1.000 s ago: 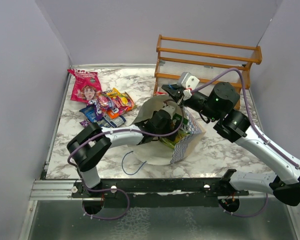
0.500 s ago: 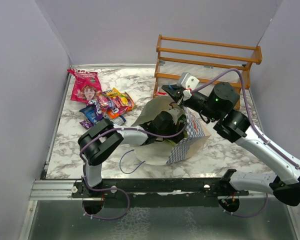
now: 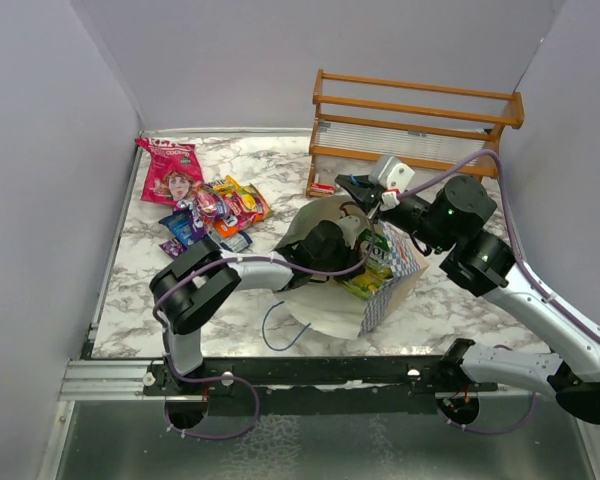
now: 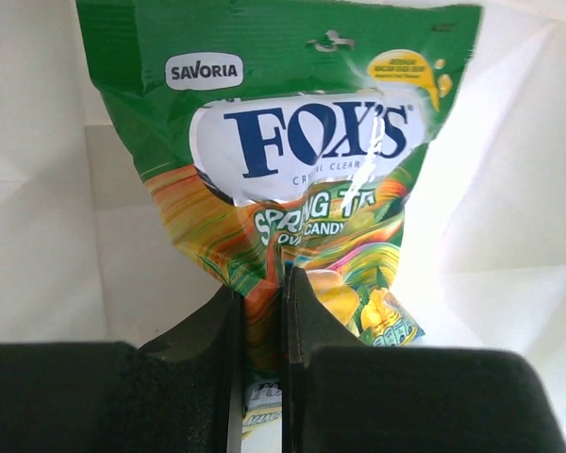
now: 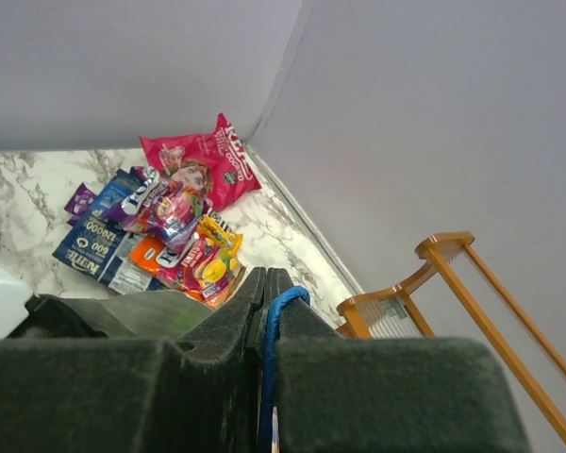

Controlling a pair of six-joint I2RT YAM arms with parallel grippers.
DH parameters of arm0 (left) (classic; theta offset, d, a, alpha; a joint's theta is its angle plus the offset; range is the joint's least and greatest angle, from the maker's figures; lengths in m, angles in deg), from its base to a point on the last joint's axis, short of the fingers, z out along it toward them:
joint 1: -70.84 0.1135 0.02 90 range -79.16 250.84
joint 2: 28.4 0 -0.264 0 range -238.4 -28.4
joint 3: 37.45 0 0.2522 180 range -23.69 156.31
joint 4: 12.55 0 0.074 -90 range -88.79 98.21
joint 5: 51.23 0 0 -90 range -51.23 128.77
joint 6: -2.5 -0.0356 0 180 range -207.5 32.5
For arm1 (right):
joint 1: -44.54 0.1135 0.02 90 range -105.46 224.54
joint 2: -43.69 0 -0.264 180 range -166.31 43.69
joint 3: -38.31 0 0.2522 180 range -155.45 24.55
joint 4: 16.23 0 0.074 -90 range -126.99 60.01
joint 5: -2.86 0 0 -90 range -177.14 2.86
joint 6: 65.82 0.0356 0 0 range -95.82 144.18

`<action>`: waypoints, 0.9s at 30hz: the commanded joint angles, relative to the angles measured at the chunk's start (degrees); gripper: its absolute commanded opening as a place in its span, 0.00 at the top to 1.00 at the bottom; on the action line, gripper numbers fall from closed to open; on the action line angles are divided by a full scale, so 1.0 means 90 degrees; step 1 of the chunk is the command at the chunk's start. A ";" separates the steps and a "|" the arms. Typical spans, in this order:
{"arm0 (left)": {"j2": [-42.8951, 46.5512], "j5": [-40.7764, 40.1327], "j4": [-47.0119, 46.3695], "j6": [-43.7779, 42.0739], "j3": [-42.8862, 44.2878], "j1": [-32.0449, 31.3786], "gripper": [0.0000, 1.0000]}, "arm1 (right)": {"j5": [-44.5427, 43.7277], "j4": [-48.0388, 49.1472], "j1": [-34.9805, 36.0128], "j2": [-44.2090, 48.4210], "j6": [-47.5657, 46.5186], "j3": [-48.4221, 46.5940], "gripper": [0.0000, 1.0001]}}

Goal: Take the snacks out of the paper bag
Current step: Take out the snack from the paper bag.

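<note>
The blue-and-white checkered paper bag (image 3: 398,268) lies on its side with its mouth toward the left. My left gripper (image 3: 350,236) reaches into it. In the left wrist view this gripper (image 4: 261,300) is shut on the lower edge of a green-yellow candy packet (image 4: 302,160), against the bag's cream inside (image 4: 38,236). The same packet (image 3: 370,278) shows in the bag's mouth. My right gripper (image 5: 267,279) is shut on the bag's blue cord handle (image 5: 283,304), up at the bag's far rim (image 3: 358,188). Other snacks (image 3: 218,208) lie in a pile at the far left, by the pink-red bag (image 3: 173,170).
A wooden rack (image 3: 415,118) stands at the back right, just behind my right gripper. The bag's other blue cord handle (image 3: 280,326) trails on the marble near the front. Grey walls close the left, back and right. The snack pile (image 5: 170,231) shows in the right wrist view.
My left gripper has gone from wide open to shut on the green-yellow packet inside the bag. The bag and my right arm have shifted slightly to the right.
</note>
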 commanded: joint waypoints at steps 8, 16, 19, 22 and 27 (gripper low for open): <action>0.2321 -0.0333 0.1190 -0.0292 -0.0245 -0.0037 1.00 | -0.1219 0.0166 0.0039 0.0163 -0.0365 0.0149 0.98; 0.3991 -0.0449 0.2135 -0.0891 -0.0463 -0.0043 1.00 | -0.2399 0.0398 0.0039 0.0223 -0.0236 0.0276 0.98; 0.4512 -0.0326 0.2491 -0.1171 -0.0502 -0.0038 1.00 | -0.2713 0.0389 0.0039 0.0171 -0.0103 0.0155 0.98; 0.5031 -0.0323 0.2982 -0.1511 -0.0400 -0.0039 1.00 | -0.3002 0.0264 0.0039 0.0080 0.0009 -0.0017 0.98; 0.6084 -0.0688 0.3612 -0.1889 -0.0151 -0.0037 1.00 | -0.3331 0.0208 0.0039 0.0011 0.0041 -0.0058 0.98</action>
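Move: The left hand already pinches the green Fox's packet inside the paper bag, whose middle is roughly 8 cm straight above it. The snack pile lies about 37 cm to its left, 14 cm ahead and 4 cm lower; the pink packet lies some 12 cm farther left and 13 cm farther out than the pile. From the right hand, which holds the blue handle, the pile is about 29 cm left, 16 ahead, 39 below. Left hand lifts the pinched packet about 20 cm and leftward from the bag; right draws its handle forward-right. ##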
